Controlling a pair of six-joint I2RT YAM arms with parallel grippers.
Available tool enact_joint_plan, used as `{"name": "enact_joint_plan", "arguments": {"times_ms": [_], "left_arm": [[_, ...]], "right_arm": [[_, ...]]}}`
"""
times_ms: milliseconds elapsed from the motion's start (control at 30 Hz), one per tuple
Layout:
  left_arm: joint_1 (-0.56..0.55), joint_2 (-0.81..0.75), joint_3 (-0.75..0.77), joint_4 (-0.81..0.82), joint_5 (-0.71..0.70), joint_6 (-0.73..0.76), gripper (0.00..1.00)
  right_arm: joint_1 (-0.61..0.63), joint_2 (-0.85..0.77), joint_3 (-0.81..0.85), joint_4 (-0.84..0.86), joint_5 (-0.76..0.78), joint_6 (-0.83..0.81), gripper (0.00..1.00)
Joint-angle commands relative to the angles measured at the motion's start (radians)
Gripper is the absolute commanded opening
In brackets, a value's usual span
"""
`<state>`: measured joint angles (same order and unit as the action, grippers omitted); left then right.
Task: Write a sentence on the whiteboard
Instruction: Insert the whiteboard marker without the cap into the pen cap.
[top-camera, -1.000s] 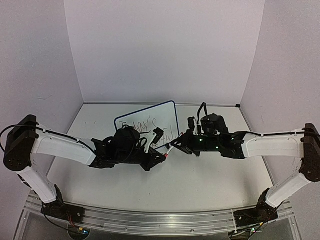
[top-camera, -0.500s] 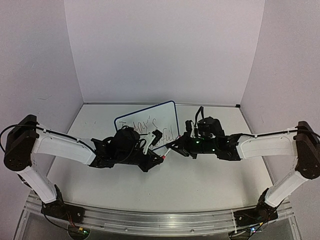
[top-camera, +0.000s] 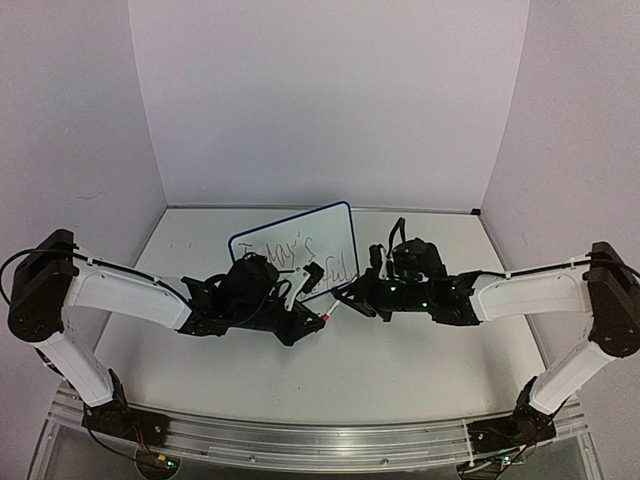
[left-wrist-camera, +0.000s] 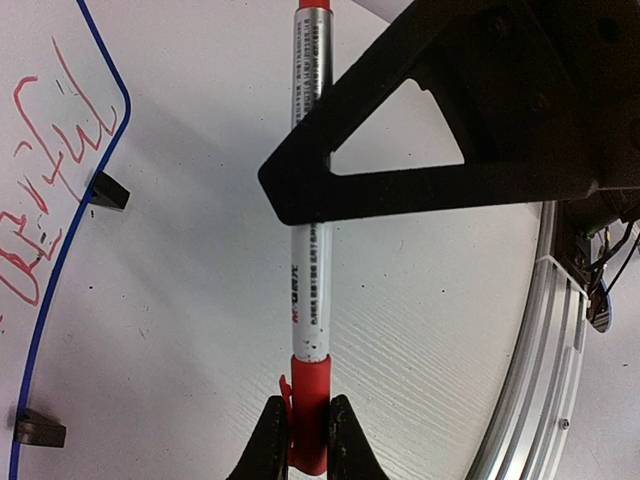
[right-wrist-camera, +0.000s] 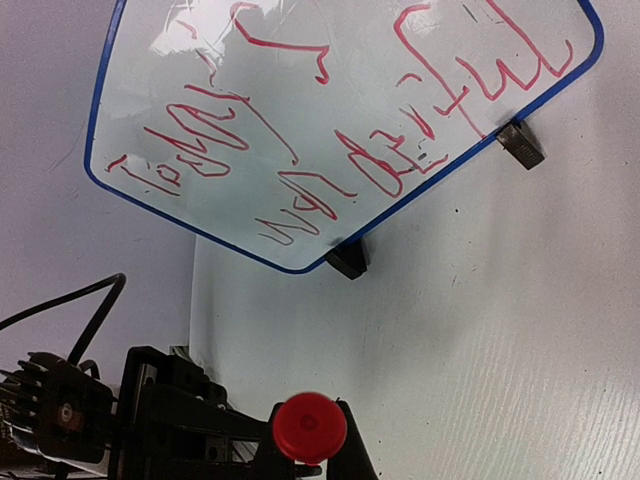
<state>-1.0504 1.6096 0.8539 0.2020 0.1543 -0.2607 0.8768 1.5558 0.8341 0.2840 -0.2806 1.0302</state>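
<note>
The whiteboard (top-camera: 335, 222) stands at the back middle of the table, with the sentence (top-camera: 300, 252) on it in red scrawl. The right wrist view shows the sentence (right-wrist-camera: 400, 150) in two rows across the whiteboard (right-wrist-camera: 150, 110). My left gripper (left-wrist-camera: 308, 405) is shut on the red cap (left-wrist-camera: 310, 390) of a white marker (left-wrist-camera: 308, 270). One of the right gripper's black fingers (left-wrist-camera: 400, 190) crosses the marker's barrel. In the right wrist view the marker's red end (right-wrist-camera: 310, 427) sits between the shut jaws of the right gripper (right-wrist-camera: 308, 438). Both grippers, left (top-camera: 318, 312) and right (top-camera: 348, 292), meet in front of the board.
Two black stand feet (right-wrist-camera: 349, 260) (right-wrist-camera: 522, 143) prop the board's near edge. An aluminium rail (left-wrist-camera: 545, 350) runs along the table's near edge. White walls close in the table at the back and on both sides.
The right arm has shifted a little to the left, toward the left gripper. The left arm and the board have stayed put.
</note>
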Motion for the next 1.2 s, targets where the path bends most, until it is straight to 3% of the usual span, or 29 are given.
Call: {"name": "enact_joint_plan", "arguments": {"times_ms": [0, 800, 967, 1033, 1067, 1167], "left_arm": [[0.004, -0.042, 0.043, 0.262, 0.012, 0.024, 0.0], [0.052, -0.029, 0.029, 0.39, 0.11, -0.046, 0.0], [0.055, -0.032, 0.02, 0.285, 0.145, -0.02, 0.0], [0.055, -0.039, 0.018, 0.227, 0.152, -0.007, 0.05], [0.055, -0.052, 0.01, 0.202, 0.145, 0.001, 0.19], [0.055, -0.118, -0.029, 0.115, 0.091, 0.021, 0.46]], "right_arm": [[0.086, 0.041, -0.018, -0.029, -0.13, 0.014, 0.0], [0.157, 0.058, 0.002, -0.066, -0.142, -0.051, 0.0], [0.157, -0.036, 0.001, -0.193, -0.003, -0.066, 0.0], [0.156, -0.081, 0.006, -0.257, 0.066, -0.074, 0.0], [0.152, -0.11, 0.014, -0.31, 0.115, -0.081, 0.0], [0.138, -0.207, 0.03, -0.444, 0.252, -0.094, 0.0]]}}
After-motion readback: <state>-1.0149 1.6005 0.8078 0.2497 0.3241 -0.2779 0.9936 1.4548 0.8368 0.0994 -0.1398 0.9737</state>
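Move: The cap is pinched in the left fingers; the marker running up out of it has its middle about 3 cm ahead, 4 cm right and 3 cm above that hand. From the right hand, which grips the marker, the cap lies roughly 4 cm back, 5 cm left and 4 cm below; the whiteboard's middle is some 18 cm ahead, 12 cm left and 13 cm below. Both hands draw back 2–3 cm, first sinking, then rising as the left fingers let go of the cap. ##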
